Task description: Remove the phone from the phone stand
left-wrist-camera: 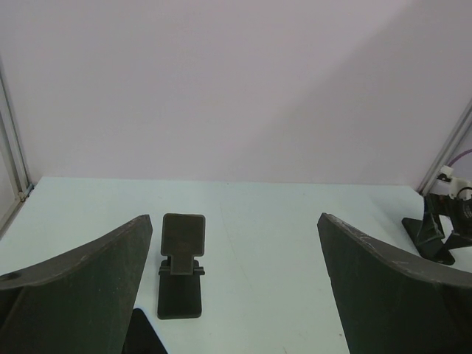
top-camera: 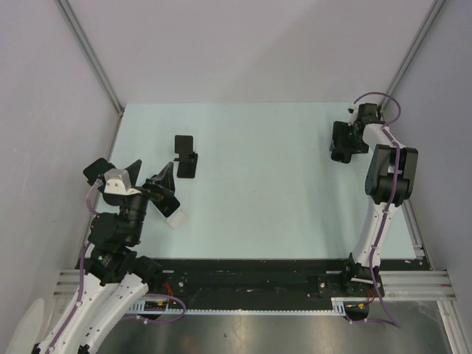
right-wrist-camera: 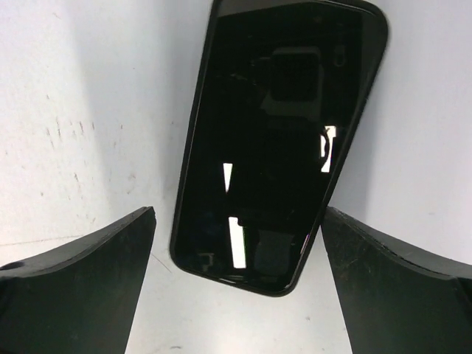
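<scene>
The black phone (right-wrist-camera: 280, 133) lies flat on the pale table with its screen up, in the right wrist view. My right gripper (right-wrist-camera: 240, 221) hovers over its near end, open, with a finger on each side and neither touching it. From above, the right gripper (top-camera: 345, 141) sits at the far right of the table and hides part of the phone. The black phone stand (top-camera: 186, 156) stands left of centre with nothing on it, and in the left wrist view the stand (left-wrist-camera: 181, 265) shows a bare backplate. My left gripper (top-camera: 166, 193) is open high above the table, holding nothing.
Grey walls enclose the table (top-camera: 265, 192) at the back and on both sides. The right arm (left-wrist-camera: 442, 228) shows at the far right of the left wrist view. A black rail (top-camera: 251, 276) with both arm bases runs along the near edge.
</scene>
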{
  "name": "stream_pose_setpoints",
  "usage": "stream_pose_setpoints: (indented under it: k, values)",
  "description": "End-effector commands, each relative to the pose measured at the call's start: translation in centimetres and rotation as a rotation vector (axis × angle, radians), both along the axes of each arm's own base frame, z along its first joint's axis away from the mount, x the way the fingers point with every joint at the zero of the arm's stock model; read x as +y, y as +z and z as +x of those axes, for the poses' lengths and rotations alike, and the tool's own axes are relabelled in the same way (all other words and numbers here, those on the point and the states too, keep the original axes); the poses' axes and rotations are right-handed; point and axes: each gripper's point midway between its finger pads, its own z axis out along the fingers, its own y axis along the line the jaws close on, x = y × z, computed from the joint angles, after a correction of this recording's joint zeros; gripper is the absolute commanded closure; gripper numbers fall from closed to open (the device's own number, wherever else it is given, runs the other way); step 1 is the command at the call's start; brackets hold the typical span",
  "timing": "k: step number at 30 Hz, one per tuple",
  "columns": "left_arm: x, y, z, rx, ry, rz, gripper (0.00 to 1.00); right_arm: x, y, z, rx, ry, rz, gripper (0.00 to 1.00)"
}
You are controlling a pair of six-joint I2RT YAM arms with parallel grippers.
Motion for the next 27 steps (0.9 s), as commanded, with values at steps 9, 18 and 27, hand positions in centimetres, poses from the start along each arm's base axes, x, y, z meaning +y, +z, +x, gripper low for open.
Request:
stream_pose_setpoints:
  k: [9,18,27]
  values:
    - [-0.1,0.6,-0.2,-0.035,-0.006,0.024,0.00,-2.4,-2.6,-0.9,0.125,-0.023,-0.229,0.27]
    - [-0.2,0.4,0.0,-0.028,-0.005,0.036,0.00,-4.7,-2.4,-1.8,0.095,0.082,-0.194,0.32]
    - [-0.3,0.0,0.3,-0.018,-0.005,0.057,0.00,-8.1,-2.4,-1.4,0.086,0.249,-0.305,0.30]
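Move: Right gripper: the phone lies flat on the table under your open fingers, its middle about 3 cm ahead, 1 cm to the right and 2 cm below. Nothing else stands close; the phone stand is some 60 cm to the left of your fingers and about 5 cm nearer the base. From the left gripper, waiting high up, the phone is roughly 31 cm ahead, 62 cm to the right and 33 cm below. Straddle the near end of the phone with the right gripper: edge slightly left and sink about 1 cm, letting the left side dip a little. Close the fingers across the long edges until they stop on the phone, far from shut. Keep the squeeze and drag to the right about 5 cm, level, turning slightly counter-clockwise. ##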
